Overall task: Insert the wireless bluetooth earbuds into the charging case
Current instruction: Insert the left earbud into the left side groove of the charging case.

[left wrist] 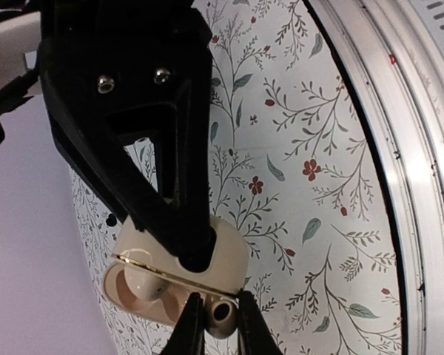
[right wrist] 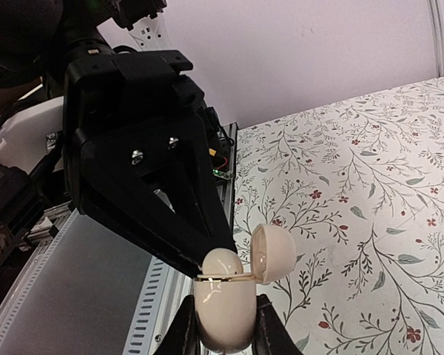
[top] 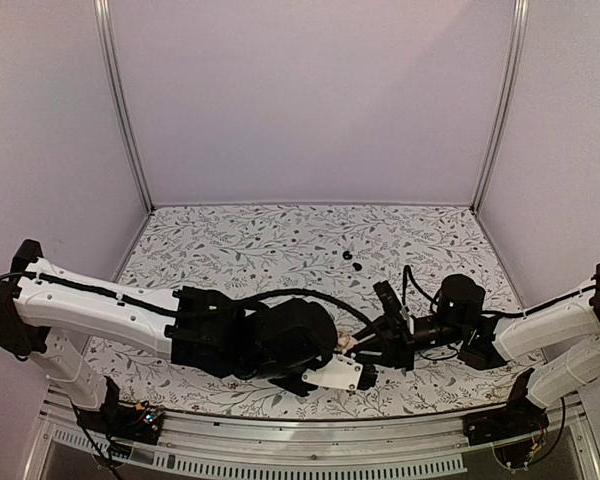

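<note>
My right gripper (right wrist: pixel 226 305) is shut on a cream charging case (right wrist: pixel 223 314) and holds it upright above the table's near edge, with its lid (right wrist: pixel 275 251) hinged open toward the back. My left gripper (left wrist: pixel 220 297) is shut on a cream earbud (left wrist: pixel 220 316) with a dark nozzle hole, right at the case (left wrist: pixel 229 248) opening. In the right wrist view that earbud (right wrist: pixel 223 262) sits in the mouth of the case under the left fingers. Another cream rounded shape (left wrist: pixel 144 285) shows inside the open case. In the top view both grippers (top: pixel 365 346) meet front centre.
Two tiny black rounded pieces (top: pixel 351 261) lie on the floral table cover (top: pixel 280 240), behind the grippers. The metal front rail (top: pixel 310 440) runs just under the held case. White walls close in the back and both sides.
</note>
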### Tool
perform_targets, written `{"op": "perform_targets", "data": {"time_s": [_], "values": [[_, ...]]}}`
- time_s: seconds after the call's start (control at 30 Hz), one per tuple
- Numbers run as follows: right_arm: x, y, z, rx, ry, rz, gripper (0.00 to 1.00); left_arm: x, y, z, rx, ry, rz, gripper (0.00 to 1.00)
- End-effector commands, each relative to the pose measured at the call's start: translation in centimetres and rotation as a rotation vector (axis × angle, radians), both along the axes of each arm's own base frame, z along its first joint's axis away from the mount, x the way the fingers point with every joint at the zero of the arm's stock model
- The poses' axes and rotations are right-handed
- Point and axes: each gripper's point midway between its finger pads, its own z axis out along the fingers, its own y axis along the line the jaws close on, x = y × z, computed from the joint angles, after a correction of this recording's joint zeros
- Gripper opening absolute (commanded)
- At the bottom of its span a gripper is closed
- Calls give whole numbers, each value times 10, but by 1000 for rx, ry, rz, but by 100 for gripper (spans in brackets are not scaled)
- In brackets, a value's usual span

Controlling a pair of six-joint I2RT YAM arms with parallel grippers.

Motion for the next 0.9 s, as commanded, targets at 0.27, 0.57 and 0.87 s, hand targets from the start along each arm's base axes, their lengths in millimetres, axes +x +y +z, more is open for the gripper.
{"op": "perform_targets", "data": {"time_s": [0.27, 0.57, 0.87], "values": [[-11, 1, 30, 121, -85, 52, 0, 3, 3, 10, -23, -34, 22, 30], [-11, 3, 22, 113, -69, 62, 0, 3, 2, 36, -88, -48, 14, 36], [-10, 3, 20, 113, -62, 53, 0, -8, 6, 46, -81, 1, -33, 36]]}}
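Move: The left hand still holds the left earbud at the left side groove of the charging case, which lies only about 1 cm ahead, 1 cm to the right and 1 cm below its hand point. The other earbud, already in the case, is some 3 cm ahead and 1 cm to the right, the open lid about 3 cm ahead and 2 cm lower, level sideways. From the right hand, which keeps the case pinched, the groove is about 2 cm to the left, 1 cm back and 1 cm up. The left fingers let go of the left earbud at the groove, spreading from nearly shut to roughly a third open while the hand hardly shifts at first, then the left hand rises about 2.5 cm with its attitude almost unchanged, the fingertips ending apart beside the earbud. The right hand keeps its pinch on the case and lifts it about 1.5 cm, rolling some 5 degrees so that its left side rises. ##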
